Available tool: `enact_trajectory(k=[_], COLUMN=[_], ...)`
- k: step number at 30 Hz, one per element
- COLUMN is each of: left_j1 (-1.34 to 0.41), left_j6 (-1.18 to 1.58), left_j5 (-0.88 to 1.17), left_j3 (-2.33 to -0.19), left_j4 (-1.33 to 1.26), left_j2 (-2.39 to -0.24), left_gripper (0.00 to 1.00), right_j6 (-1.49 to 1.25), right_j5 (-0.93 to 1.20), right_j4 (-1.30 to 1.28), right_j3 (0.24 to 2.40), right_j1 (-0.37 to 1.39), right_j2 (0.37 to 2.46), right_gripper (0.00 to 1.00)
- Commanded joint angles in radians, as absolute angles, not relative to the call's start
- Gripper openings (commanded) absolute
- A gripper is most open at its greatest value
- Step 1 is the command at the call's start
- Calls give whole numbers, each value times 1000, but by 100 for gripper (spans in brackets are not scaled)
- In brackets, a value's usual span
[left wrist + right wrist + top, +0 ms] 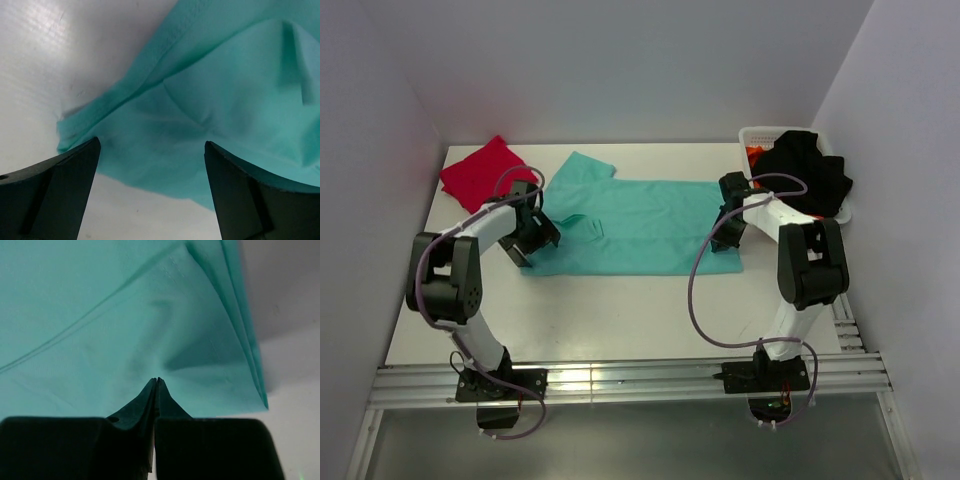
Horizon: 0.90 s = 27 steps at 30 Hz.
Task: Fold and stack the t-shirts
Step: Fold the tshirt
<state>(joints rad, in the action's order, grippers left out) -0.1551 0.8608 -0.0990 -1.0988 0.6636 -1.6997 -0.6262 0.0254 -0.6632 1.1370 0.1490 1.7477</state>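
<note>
A teal-green t-shirt [640,225] lies spread flat across the middle of the table, one sleeve pointing to the back left. My left gripper [532,240] is open at the shirt's near left corner. In the left wrist view its fingers [151,142] straddle the cloth's edge [225,90], with nothing pinched. My right gripper [725,240] is at the near right corner. Its fingers [157,379] are pressed together on the teal cloth [100,315], which puckers at the tips. A crimson-red t-shirt [480,172] lies folded at the back left.
A white basket [760,135] stands at the back right, holding black clothing [805,170] that spills over its rim and an orange item [753,153]. White walls enclose the table on three sides. An aluminium rail [620,380] runs along the near edge.
</note>
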Motion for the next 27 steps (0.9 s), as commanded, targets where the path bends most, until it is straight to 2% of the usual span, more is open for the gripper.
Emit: enact_trajectory(k=[1, 5, 18, 23, 27], left_j1=[-161, -176, -201, -201, -202], left_j6=[865, 882, 919, 916, 930], left_j5=[-133, -153, -216, -226, -210], left_j3=[-1158, -1097, -847, -822, -880], left_j4=[633, 647, 736, 767, 801], left_j2=[-1767, -1760, -1398, -1342, -1296], left_gripper=[91, 89, 89, 89, 89], right_j6=[-603, -614, -638, -655, -638], right_j5=[52, 48, -49, -77, -71], right_j4=[-678, -695, -790, -833, -870], right_j3=[1178, 1126, 945, 888, 905], right_j1=[150, 143, 114, 114, 114], right_j2=[1810, 1793, 1540, 1453, 1395], right_gripper=[0, 0, 0, 0, 0])
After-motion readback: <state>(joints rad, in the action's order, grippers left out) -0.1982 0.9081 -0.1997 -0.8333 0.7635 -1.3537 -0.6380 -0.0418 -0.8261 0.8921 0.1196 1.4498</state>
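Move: The folded t-shirt lies about 2 cm under both hands. Its near-left corner is some 6 cm back and 4 cm left of the left hand, and its near-right corner some 6 cm back and 6 cm right of the right hand. A small raised flap sits 7 cm ahead and 12 cm right of the left hand; the red shirt is about 23 cm ahead and 11 cm left of it. The basket is about 21 cm ahead and 17 cm right of the right hand. The t-shirt's near strip is pressed and drawn back towards the robot by both hands: they sink some 1.5 to 2 cm onto the cloth, the left open and the right shut, then sweep back past the near edge about 9 cm, spreading slightly apart. Both rise gently over the second half, fingers unchanged. ##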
